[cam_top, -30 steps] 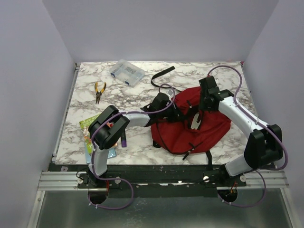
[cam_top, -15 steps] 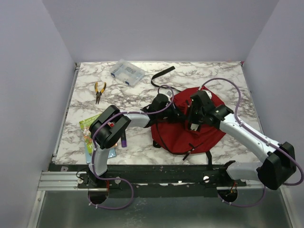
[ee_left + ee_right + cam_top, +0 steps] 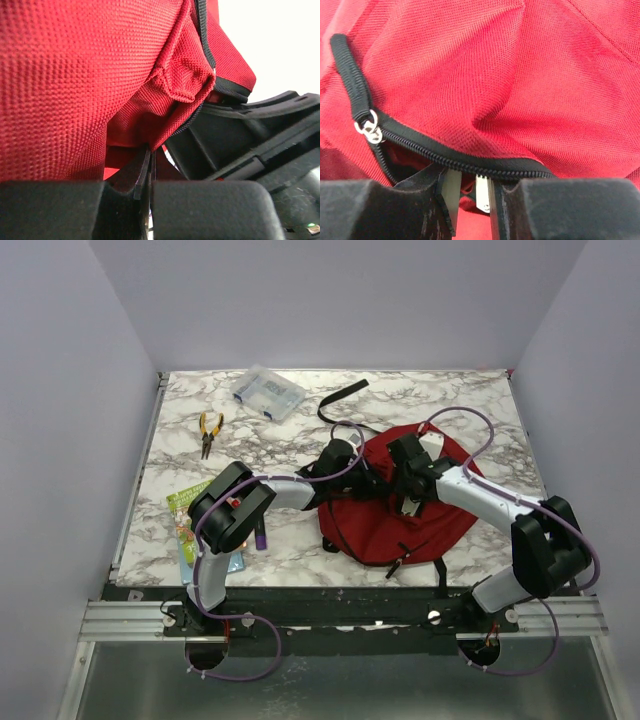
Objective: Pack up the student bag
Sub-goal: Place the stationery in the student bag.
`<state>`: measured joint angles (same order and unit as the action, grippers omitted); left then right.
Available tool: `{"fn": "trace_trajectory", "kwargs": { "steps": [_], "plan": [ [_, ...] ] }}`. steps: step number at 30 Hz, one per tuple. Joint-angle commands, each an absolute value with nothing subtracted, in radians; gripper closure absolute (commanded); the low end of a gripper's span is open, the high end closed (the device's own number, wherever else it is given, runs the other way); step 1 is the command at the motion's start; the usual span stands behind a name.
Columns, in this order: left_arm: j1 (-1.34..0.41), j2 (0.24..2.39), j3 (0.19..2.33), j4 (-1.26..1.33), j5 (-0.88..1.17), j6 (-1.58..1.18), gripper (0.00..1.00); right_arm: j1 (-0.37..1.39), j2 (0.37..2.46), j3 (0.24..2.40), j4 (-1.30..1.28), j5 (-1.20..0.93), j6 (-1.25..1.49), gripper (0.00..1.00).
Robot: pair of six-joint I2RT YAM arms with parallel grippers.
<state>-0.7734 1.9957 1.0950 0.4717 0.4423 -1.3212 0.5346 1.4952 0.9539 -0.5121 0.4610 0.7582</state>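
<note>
The student bag (image 3: 440, 525), dark red with black straps, lies right of centre on the marble table. My left gripper (image 3: 350, 468) is at its left edge and, in the left wrist view, its jaws (image 3: 150, 157) are shut on a fold of the bag's red fabric (image 3: 75, 75). My right gripper (image 3: 408, 485) sits on top of the bag close to the left one. Its jaws (image 3: 468, 181) stand a little apart with the black zip edge (image 3: 470, 162) caught across their tips. The silver zip pull (image 3: 370, 131) hangs at the left, and the bag's opening gapes below the zip.
A clear plastic box (image 3: 267, 392) stands at the back left, with yellow-handled pliers (image 3: 209, 430) nearer. A loose black strap (image 3: 342, 398) lies behind the bag. A green packet (image 3: 190, 525) and a purple pen (image 3: 261, 536) lie by the left arm's base.
The right arm has swung in and its gripper has come down and left onto the bag's top, with the jaws narrowing. The left gripper has stayed put on the fabric.
</note>
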Motion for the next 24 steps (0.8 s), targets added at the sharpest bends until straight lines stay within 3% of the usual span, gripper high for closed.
{"fn": "trace_trajectory", "kwargs": {
  "steps": [1,6,17,21,24],
  "plan": [
    [-0.776,2.008,1.080,0.491,0.482,-1.333,1.00,0.531,1.549,0.938,-0.487,0.557,0.790,0.70],
    [-0.776,2.006,1.081,0.491,0.476,-1.333,1.00,0.530,1.556,0.905,-0.512,0.545,0.795,0.65],
    [-0.776,2.014,1.083,0.491,0.476,-1.335,1.00,0.532,1.492,0.828,-0.489,0.525,0.774,0.42],
    [-0.777,2.004,1.074,0.491,0.478,-1.337,1.00,0.532,1.570,0.839,-0.415,0.549,0.732,0.42],
    [-0.778,1.998,1.057,0.491,0.474,-1.336,1.00,0.529,1.602,0.865,-0.396,0.564,0.678,0.50]
  ]
}}
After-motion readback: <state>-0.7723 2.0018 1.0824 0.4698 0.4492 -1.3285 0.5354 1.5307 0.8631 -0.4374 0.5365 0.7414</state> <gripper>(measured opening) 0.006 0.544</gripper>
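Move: The stapler's pale end shows inside the red bag's mouth, some 3 cm below the right fingertips, about 2 cm back and 1 cm right. The zip pull sits roughly 4 cm left of the right hand, 2 cm ahead and 2 cm higher; a black strap tab hangs about 15 cm back, 2 cm left and 5 cm below. From the left hand, the stapler is about 5 cm right, 3 cm back and 4 cm down. Sink the right gripper about 3 cm deeper into the bag's mouth towards the stapler, easing some 2 cm right on the way and drawing a little back after a tiny reach forward. Spread its fingers from under a third to about half open beneath the zip edge lying across them. Keep the left gripper shut on the bag's rim, letting it sink barely 1 cm. ##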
